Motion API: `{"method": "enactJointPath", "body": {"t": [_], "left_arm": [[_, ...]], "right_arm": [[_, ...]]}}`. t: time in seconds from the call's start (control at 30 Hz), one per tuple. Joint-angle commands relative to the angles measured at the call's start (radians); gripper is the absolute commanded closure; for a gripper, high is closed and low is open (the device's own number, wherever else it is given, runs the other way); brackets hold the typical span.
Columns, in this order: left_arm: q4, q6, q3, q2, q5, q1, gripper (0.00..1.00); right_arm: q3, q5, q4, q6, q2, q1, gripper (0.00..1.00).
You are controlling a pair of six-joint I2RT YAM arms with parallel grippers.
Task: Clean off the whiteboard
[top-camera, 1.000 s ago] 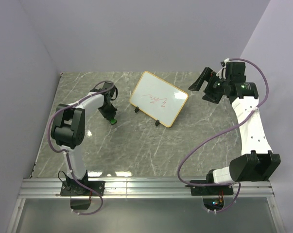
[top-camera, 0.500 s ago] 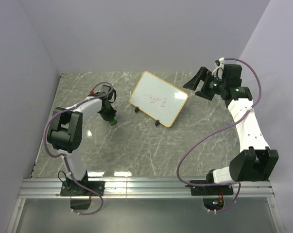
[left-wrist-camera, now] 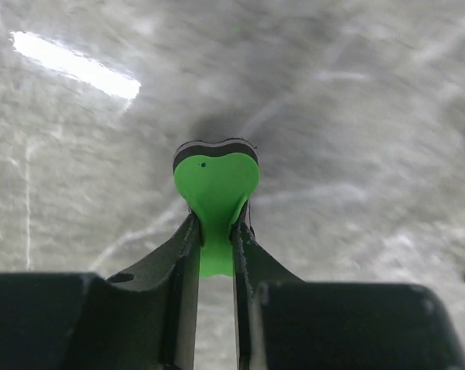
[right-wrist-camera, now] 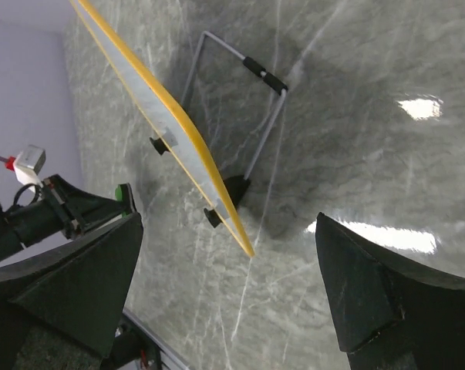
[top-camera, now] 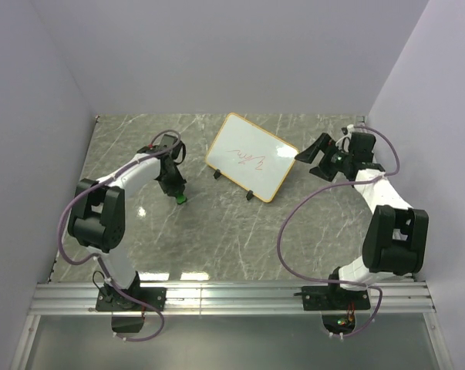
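Note:
The whiteboard (top-camera: 252, 156) stands tilted on its two black feet near the middle of the table, with red scribbles on its face. In the right wrist view it shows edge-on as a yellow rim (right-wrist-camera: 182, 127) with a wire stand behind. My left gripper (top-camera: 178, 193) is to the left of the board, shut on a small green eraser (left-wrist-camera: 215, 193) with a black felt layer, held just above the table. My right gripper (top-camera: 310, 152) hangs open just off the board's right corner, touching nothing.
The grey marbled table (top-camera: 217, 231) is bounded by lilac walls at the back and sides. A metal rail (top-camera: 232, 297) carrying both arm bases runs along the near edge. Purple cables loop from each arm.
The right arm has swung down and left, bringing its open gripper close to the board's right corner. The left gripper has shifted slightly toward the near side with the eraser.

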Motion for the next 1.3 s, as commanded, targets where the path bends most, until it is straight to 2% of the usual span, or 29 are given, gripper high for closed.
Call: {"method": "enactJointPath", "body": {"t": [0.0, 0.17, 0.47, 0.57, 0.63, 0.77, 0.83, 0.87, 0.93, 0.97, 1.03, 1.1, 1.27], "left_arm": [[-0.054, 0.024, 0.095, -0.059, 0.008, -0.039, 1.0], [-0.081, 0.015, 0.164, -0.045, -0.006, -0.076, 1.0], [-0.117, -0.013, 0.249, -0.018, -0.015, -0.141, 1.0], [-0.124, 0.005, 0.305, 0.005, -0.012, -0.17, 1.0], [-0.126, 0.018, 0.354, 0.025, 0.0, -0.194, 1.0], [-0.143, 0.038, 0.459, 0.111, -0.001, -0.242, 1.0], [-0.14, 0.039, 0.526, 0.145, 0.011, -0.265, 1.0], [-0.138, 0.044, 0.549, 0.181, 0.023, -0.272, 1.0], [-0.121, 0.053, 0.624, 0.22, 0.037, -0.298, 1.0], [-0.115, 0.059, 0.653, 0.261, 0.045, -0.306, 1.0], [-0.118, 0.067, 0.748, 0.33, 0.059, -0.332, 1.0], [-0.115, 0.076, 0.842, 0.375, 0.074, -0.357, 1.0], [-0.08, 0.084, 0.969, 0.479, 0.102, -0.391, 1.0]], "right_arm": [[-0.008, -0.075, 0.203, 0.039, 0.007, 0.008, 0.0], [-0.019, -0.126, 0.312, 0.079, 0.023, 0.016, 0.0], [0.055, -0.115, 0.36, 0.102, 0.168, 0.068, 0.02], [0.108, -0.132, 0.355, 0.099, 0.223, 0.088, 0.14], [0.139, -0.137, 0.328, 0.079, 0.264, 0.097, 0.25], [0.141, -0.144, 0.349, 0.089, 0.266, 0.113, 0.39], [0.138, -0.141, 0.342, 0.082, 0.254, 0.116, 0.49], [0.134, -0.143, 0.343, 0.085, 0.247, 0.117, 0.58], [0.128, -0.152, 0.351, 0.092, 0.24, 0.117, 0.68], [0.127, -0.157, 0.349, 0.095, 0.237, 0.119, 0.79], [0.119, -0.151, 0.34, 0.091, 0.224, 0.128, 0.84], [0.119, -0.143, 0.32, 0.073, 0.209, 0.129, 1.0], [0.093, -0.117, 0.276, 0.031, 0.185, 0.165, 1.0]]}}
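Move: Off to the right of the left hand, which already holds the eraser clear of the table, the red writing on the whiteboard lies about 23 cm right, 9 cm ahead and 8 cm higher; the stand's nearer black foot is some 24 cm right, 2 cm ahead and 3 cm lower. From the open right hand, the whiteboard's right edge is about 6 cm left, 5 cm ahead and 2 cm lower, and the writing about 22 cm left, 3 cm ahead and 4 cm lower. Carrying the eraser up first and then in a long sweep right, the left hand travels about 24 cm right, 8 cm up and 8 cm forward, turning some 25 degrees clockwise, and brings the eraser onto the board at the "2". The right hand reaches forward-left, closes on the board's right edge, then draws it slightly left and up, turning a little counter-clockwise. ##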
